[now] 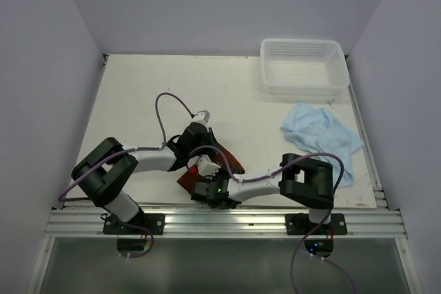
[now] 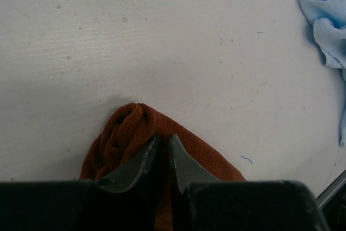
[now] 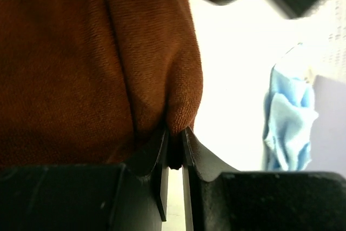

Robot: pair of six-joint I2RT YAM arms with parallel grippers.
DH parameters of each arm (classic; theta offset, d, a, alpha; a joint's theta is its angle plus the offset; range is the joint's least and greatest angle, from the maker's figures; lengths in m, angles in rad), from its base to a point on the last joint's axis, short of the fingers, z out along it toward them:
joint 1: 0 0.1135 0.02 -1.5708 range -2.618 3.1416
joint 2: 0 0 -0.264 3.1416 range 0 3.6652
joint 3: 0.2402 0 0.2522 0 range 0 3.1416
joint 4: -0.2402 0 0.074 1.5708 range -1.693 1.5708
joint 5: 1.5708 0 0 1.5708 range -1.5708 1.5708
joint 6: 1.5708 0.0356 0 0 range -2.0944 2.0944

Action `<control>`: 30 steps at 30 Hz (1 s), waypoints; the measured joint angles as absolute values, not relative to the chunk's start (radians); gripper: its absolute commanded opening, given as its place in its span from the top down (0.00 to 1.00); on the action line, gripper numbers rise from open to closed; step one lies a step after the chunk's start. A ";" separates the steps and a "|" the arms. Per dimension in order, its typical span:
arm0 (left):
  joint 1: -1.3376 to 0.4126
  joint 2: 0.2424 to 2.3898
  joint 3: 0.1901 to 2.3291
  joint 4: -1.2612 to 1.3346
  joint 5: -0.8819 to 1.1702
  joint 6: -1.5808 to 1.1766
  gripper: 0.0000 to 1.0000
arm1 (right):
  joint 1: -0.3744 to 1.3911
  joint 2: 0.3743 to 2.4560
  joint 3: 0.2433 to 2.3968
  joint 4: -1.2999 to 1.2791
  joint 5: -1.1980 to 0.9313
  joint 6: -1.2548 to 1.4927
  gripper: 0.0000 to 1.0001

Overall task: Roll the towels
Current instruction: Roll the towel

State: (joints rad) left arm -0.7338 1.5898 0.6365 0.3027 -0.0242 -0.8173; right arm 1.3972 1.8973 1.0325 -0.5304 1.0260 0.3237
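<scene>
The rust brown-red towel (image 1: 231, 161) lies bunched near the front middle of the table, between both arms. My left gripper (image 1: 210, 148) comes down on it from the far side. In the left wrist view its jaws (image 2: 164, 138) stand almost together, pinching a ridge of the brown towel (image 2: 124, 133). My right gripper (image 1: 204, 173) reaches in from the near side, and its jaws (image 3: 174, 132) are shut on a hanging fold of the brown towel (image 3: 81, 68). The light blue towel (image 1: 320, 135) lies crumpled at the right, untouched, and shows in both wrist views (image 2: 327, 14) (image 3: 286, 123).
A white mesh basket (image 1: 303, 87) stands at the far right corner, just beyond the blue towel. The metal rail (image 1: 227, 222) runs along the near edge. Lilac walls close in the table on three sides.
</scene>
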 measured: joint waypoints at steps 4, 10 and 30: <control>-0.734 1.589 0.626 0.307 -0.040 -0.825 0.84 | 1.372 1.844 1.020 -0.501 0.995 0.391 0.82; -0.734 1.589 0.622 0.313 -0.057 -0.828 0.84 | 1.342 1.762 0.983 -0.451 0.966 0.456 0.76; -0.734 1.561 0.580 0.337 -0.086 -0.831 0.86 | 1.164 1.293 0.791 -0.279 0.558 0.528 0.54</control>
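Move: Between the right fingertips is the near right corner of the brown towel's turned-over edge. That edge's middle lies about 5 cm ahead and 5 cm left, the towel's middle some 11 cm left and 2 cm back, both about 2 cm lower. The left gripper is some 9 cm ahead and 9 cm left; the blue towel is 28 cm right, 11 cm ahead. From the left hand, the brown towel's middle is about 11 cm back and 2 cm left. Letting go of the brown towel's near right corner, the right hand rises nearly straight up about 7.5 cm, slowly at first and then faster, its fingers spreading to almost half open while the wrist rolls its left side up by about 50 degrees. The left hand keeps its pinch low on the far end of the turned-over edge, easing a centimetre or so left. ##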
